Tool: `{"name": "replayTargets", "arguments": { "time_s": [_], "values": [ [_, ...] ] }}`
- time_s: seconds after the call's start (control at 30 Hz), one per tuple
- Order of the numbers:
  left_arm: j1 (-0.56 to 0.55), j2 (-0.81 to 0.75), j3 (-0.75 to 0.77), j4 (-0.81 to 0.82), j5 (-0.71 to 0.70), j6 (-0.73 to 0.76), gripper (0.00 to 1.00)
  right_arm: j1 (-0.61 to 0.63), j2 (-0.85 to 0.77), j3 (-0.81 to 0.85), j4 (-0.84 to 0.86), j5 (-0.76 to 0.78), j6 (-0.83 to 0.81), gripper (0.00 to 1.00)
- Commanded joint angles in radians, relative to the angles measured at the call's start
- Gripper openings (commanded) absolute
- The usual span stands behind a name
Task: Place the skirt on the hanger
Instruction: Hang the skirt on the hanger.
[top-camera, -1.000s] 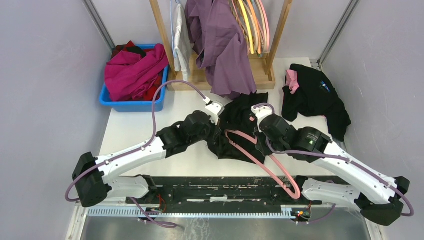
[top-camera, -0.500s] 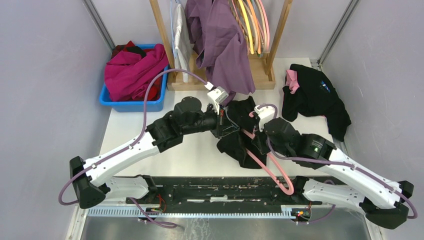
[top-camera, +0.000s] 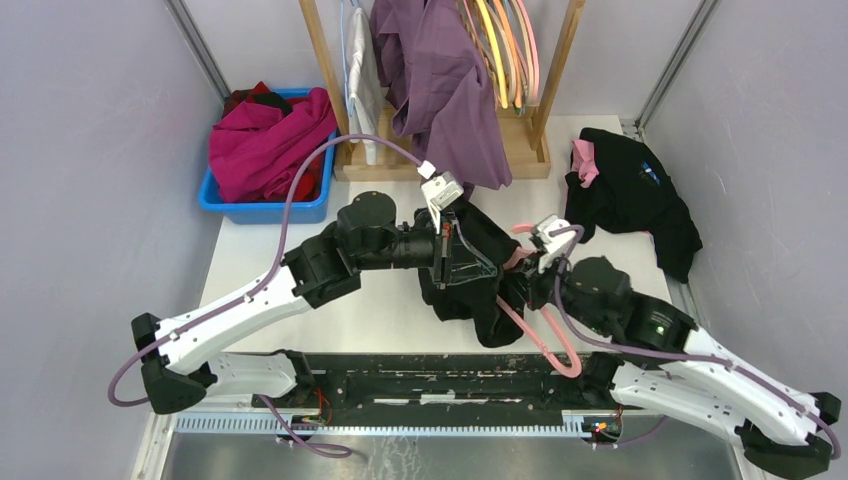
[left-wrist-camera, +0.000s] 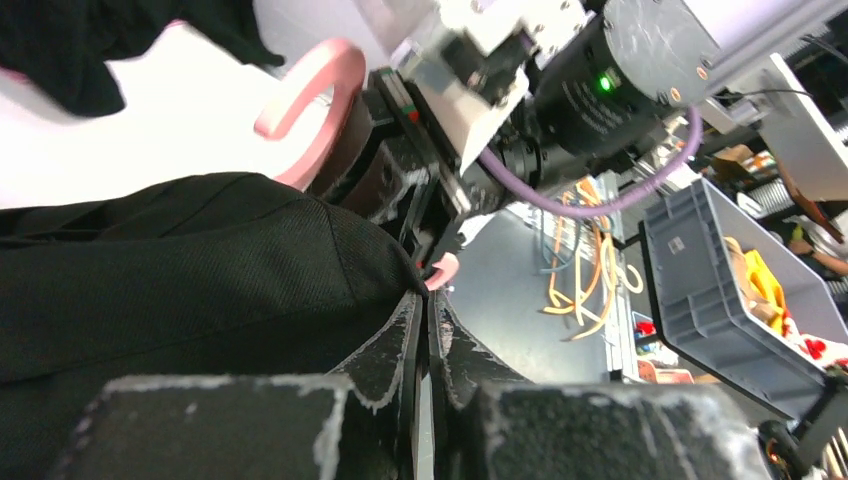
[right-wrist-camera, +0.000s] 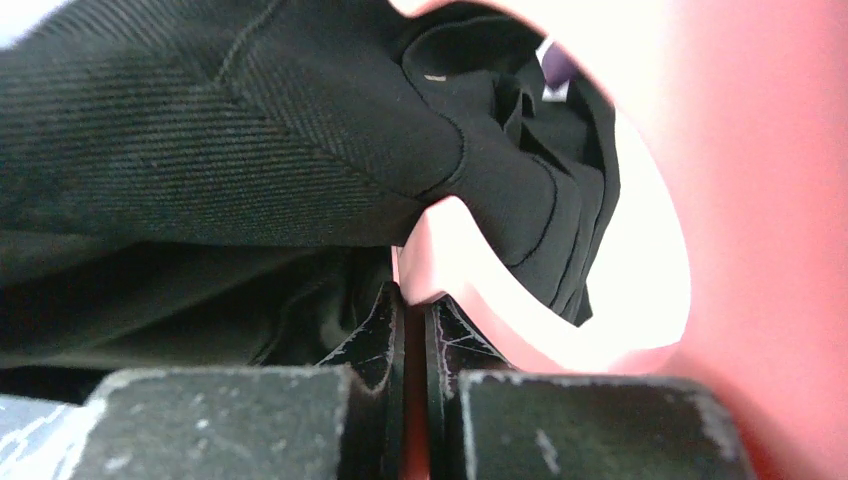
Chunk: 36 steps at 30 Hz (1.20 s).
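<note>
The black skirt (top-camera: 482, 300) hangs bunched between my two grippers above the table's middle. My left gripper (top-camera: 447, 255) is shut on its hem; in the left wrist view the fingertips (left-wrist-camera: 428, 295) pinch the edge of the dark cloth (left-wrist-camera: 180, 270). My right gripper (top-camera: 527, 285) is shut on the pink hanger (top-camera: 553, 345), whose long arm runs toward the near edge. In the right wrist view the pink bar (right-wrist-camera: 500, 320) sits between the jaws (right-wrist-camera: 412, 290), with skirt fabric (right-wrist-camera: 200, 130) draped over the hanger end.
A blue bin (top-camera: 265, 210) of magenta clothes stands at the back left. Behind the arms, a wooden rack (top-camera: 325, 70) carries a purple garment (top-camera: 450, 100) and coloured hangers (top-camera: 505, 40). Another black garment (top-camera: 630, 190) lies at the back right.
The left gripper has swung right and up with the skirt, lifting it off the table. The right gripper has risen slightly with the hanger, its end now under the cloth.
</note>
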<state>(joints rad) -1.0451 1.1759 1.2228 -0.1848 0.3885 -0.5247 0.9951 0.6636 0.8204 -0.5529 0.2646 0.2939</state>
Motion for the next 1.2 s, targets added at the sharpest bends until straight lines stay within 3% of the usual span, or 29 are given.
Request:
{"name": "replayTargets", "arguments": {
  "time_s": [0.0,0.27,0.63,0.7,0.9,1.17],
  "values": [
    [-0.038,-0.053,0.069,0.074,0.078,-0.063,0.11,0.002,-0.14,0.002,0.171,-0.017,-0.065,0.01],
    [-0.099,-0.02,0.025,0.183,0.2,-0.124,0.14,0.002,-0.308,-0.09,0.365,-0.067,-0.074,0.01],
    [-0.198,0.034,-0.003,0.328,0.24,-0.2,0.14,0.002,-0.284,-0.148,0.566,-0.101,-0.03,0.01],
    [-0.199,0.015,0.007,0.251,0.211,-0.16,0.14,0.002,-0.307,-0.147,0.561,-0.116,-0.033,0.01],
    [-0.198,-0.091,0.206,-0.227,-0.171,0.068,0.25,0.002,-0.407,-0.146,0.524,-0.146,-0.06,0.01],
    [-0.197,-0.201,0.379,-0.445,-0.433,0.125,0.32,0.001,-0.597,-0.114,0.448,-0.191,-0.069,0.01]
  ]
}}
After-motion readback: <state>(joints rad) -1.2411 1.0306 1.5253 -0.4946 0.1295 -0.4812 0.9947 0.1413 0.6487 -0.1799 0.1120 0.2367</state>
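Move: The black skirt, partly over one end of the pink hanger, has its middle about 10 cm below the left hand, 2 cm to its left and level fore and aft; its edge is right at those fingertips. The hanging purple skirt is some 24 cm ahead of this hand, 5 cm left, at like height. From the right hand, which grips the hanger, the black skirt lies 8 cm left, 3 cm ahead and a little below; the hanger's bare end is roughly 12 cm back and 6 cm right. The skirt's edge comes free of the left fingertips as that hand draws back about 11 cm, rising slightly, then turns round and goes up, left and forward, its fingers opening partway. The right hand keeps its grip on the hanger and lifts it with the skirt some 12 cm, easing back and to the right, tilting the fingers up and rolling its left side upward. ##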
